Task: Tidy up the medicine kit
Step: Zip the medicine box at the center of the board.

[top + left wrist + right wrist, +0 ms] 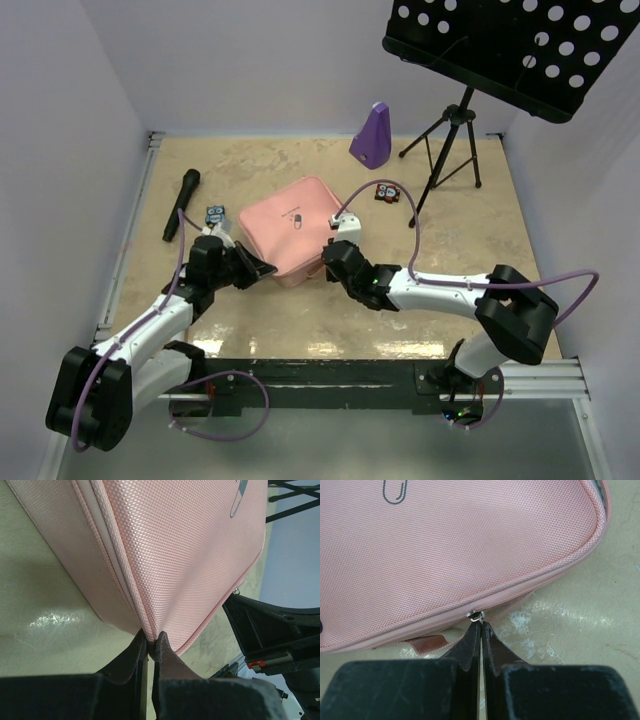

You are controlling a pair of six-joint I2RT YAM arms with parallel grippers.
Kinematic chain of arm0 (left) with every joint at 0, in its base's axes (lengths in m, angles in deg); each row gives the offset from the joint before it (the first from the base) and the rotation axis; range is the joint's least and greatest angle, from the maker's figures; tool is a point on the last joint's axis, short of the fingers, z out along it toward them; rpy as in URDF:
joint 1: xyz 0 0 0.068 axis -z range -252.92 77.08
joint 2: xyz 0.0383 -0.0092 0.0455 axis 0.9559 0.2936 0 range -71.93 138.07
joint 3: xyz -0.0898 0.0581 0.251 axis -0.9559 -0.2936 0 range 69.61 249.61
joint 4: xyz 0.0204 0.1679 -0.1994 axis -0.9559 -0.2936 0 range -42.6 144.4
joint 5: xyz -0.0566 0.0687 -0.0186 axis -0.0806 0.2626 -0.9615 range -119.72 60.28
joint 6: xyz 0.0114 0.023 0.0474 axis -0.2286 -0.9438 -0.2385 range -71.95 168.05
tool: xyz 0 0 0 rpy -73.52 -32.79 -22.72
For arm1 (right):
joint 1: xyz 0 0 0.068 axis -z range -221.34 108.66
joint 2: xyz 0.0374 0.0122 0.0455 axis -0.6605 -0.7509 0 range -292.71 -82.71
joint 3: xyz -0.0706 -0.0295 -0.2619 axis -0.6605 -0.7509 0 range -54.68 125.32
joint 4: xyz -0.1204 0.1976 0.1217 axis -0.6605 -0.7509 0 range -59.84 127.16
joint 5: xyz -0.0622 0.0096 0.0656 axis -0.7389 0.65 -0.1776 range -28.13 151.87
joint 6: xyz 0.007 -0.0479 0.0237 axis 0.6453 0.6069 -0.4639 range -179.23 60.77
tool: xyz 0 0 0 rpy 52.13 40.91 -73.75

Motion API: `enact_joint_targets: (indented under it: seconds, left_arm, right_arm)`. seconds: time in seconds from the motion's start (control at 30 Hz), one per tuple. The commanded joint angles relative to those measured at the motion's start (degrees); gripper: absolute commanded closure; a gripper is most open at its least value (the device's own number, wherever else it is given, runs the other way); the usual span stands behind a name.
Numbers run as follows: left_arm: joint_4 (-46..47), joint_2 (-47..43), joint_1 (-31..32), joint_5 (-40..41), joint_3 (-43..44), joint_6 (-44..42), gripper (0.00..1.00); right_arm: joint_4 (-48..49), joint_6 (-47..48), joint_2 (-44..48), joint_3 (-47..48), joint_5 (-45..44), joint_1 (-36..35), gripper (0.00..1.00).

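The pink medicine kit [293,226] lies flat mid-table with its lid down, pill logo up. My left gripper [264,268] is at its near-left corner. In the left wrist view the fingertips [152,643] are shut, pinching the case's corner seam [148,625]. My right gripper [331,257] meets the near-right edge. In the right wrist view it [481,626] is shut on the pull of the silver zip slider [476,615], which sits on the zip line of the kit [460,550]. A brown tab [427,643] sticks out under the edge, left of the fingers.
A purple metronome-shaped object [372,135] stands at the back. A music stand's tripod [447,150] and black perforated tray [520,45] are back right. A black microphone [181,204] and a small blue item [215,214] lie left; a small red item [387,193] lies right of the kit.
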Motion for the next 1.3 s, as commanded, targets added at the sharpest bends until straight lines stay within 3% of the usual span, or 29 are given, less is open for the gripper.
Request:
enact_joint_targets:
  seconds: [0.0, 0.37, 0.63, 0.9, 0.93, 0.97, 1.03, 1.07, 1.13, 1.27]
  left_arm:
    - [0.7, 0.31, -1.96, 6.69, 0.85, -4.94, 1.0]
    - [-5.54, 0.67, -5.12, 8.88, 5.86, -9.6, 1.0]
    - [-7.12, 0.67, -9.87, 7.22, 6.65, -12.33, 1.0]
    - [-6.77, 1.63, -10.84, 5.46, 6.83, -13.38, 1.0]
    - [-7.12, 1.72, -10.93, 5.11, 7.26, -13.47, 0.98]
    - [-7.21, 1.72, -11.1, 4.49, 7.53, -13.91, 0.9]
    - [-6.6, 1.02, -11.28, 3.09, 8.23, -14.35, 0.65]
    - [-6.68, 0.67, -11.37, 2.82, 8.76, -14.35, 0.53]
    - [-7.56, -0.03, -11.37, 2.73, 10.6, -14.52, 0.39]
    - [-10.63, -0.74, -11.37, 2.55, 15.43, -15.14, 0.31]
  right_arm:
    - [-0.76, 4.55, 2.56, -0.16, -5.37, -1.19, 1.0]
    - [-7.07, 1.58, 0.54, 2.91, -3.78, -2.77, 1.0]
    - [-11.13, -6.78, 0.63, 0.54, -1.34, 5.66, 1.0]
    - [-11.3, -6.09, 2.55, -0.25, 1.04, 6.19, 1.0]
    - [-11.13, -5.29, 3.6, -0.34, 1.48, 6.19, 0.91]
    - [-10.87, -4.24, 5.01, -0.42, 2.0, 6.19, 0.76]
    - [-10.34, -3.01, 8.52, -0.95, 3.76, 6.19, 0.5]
    - [-10.86, -2.57, 10.1, -0.6, 4.55, 6.02, 0.43]
    - [-12.52, -2.04, 12.57, 0.71, 5.0, 6.1, 0.36]
    - [-15.34, -1.68, 14.51, 3.61, 5.35, 6.1, 0.32]
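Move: I have the medicine box's near-left lid corner pinched in my left hand, and its middle is about 9 cm ahead and 4 cm to the right, slightly lower. My right hand holds the zipper pull on the near edge, some 11 cm right of my left hand; from my right hand the box's near-right corner is roughly 7 cm ahead and 5 cm right. From my left hand, the small blue item lies about 11 cm ahead and 13 cm left. My left hand draws the held corner about 4 cm left and a little forward, rolling slightly, while my right hand eases back a bit with the zipper pull, then runs it some 5 cm right and forward along the near seam towards the near-right corner. Then both hands open and let go: the right rises about 4 cm, drifting right and back, the left backs off left and forward, rising. ##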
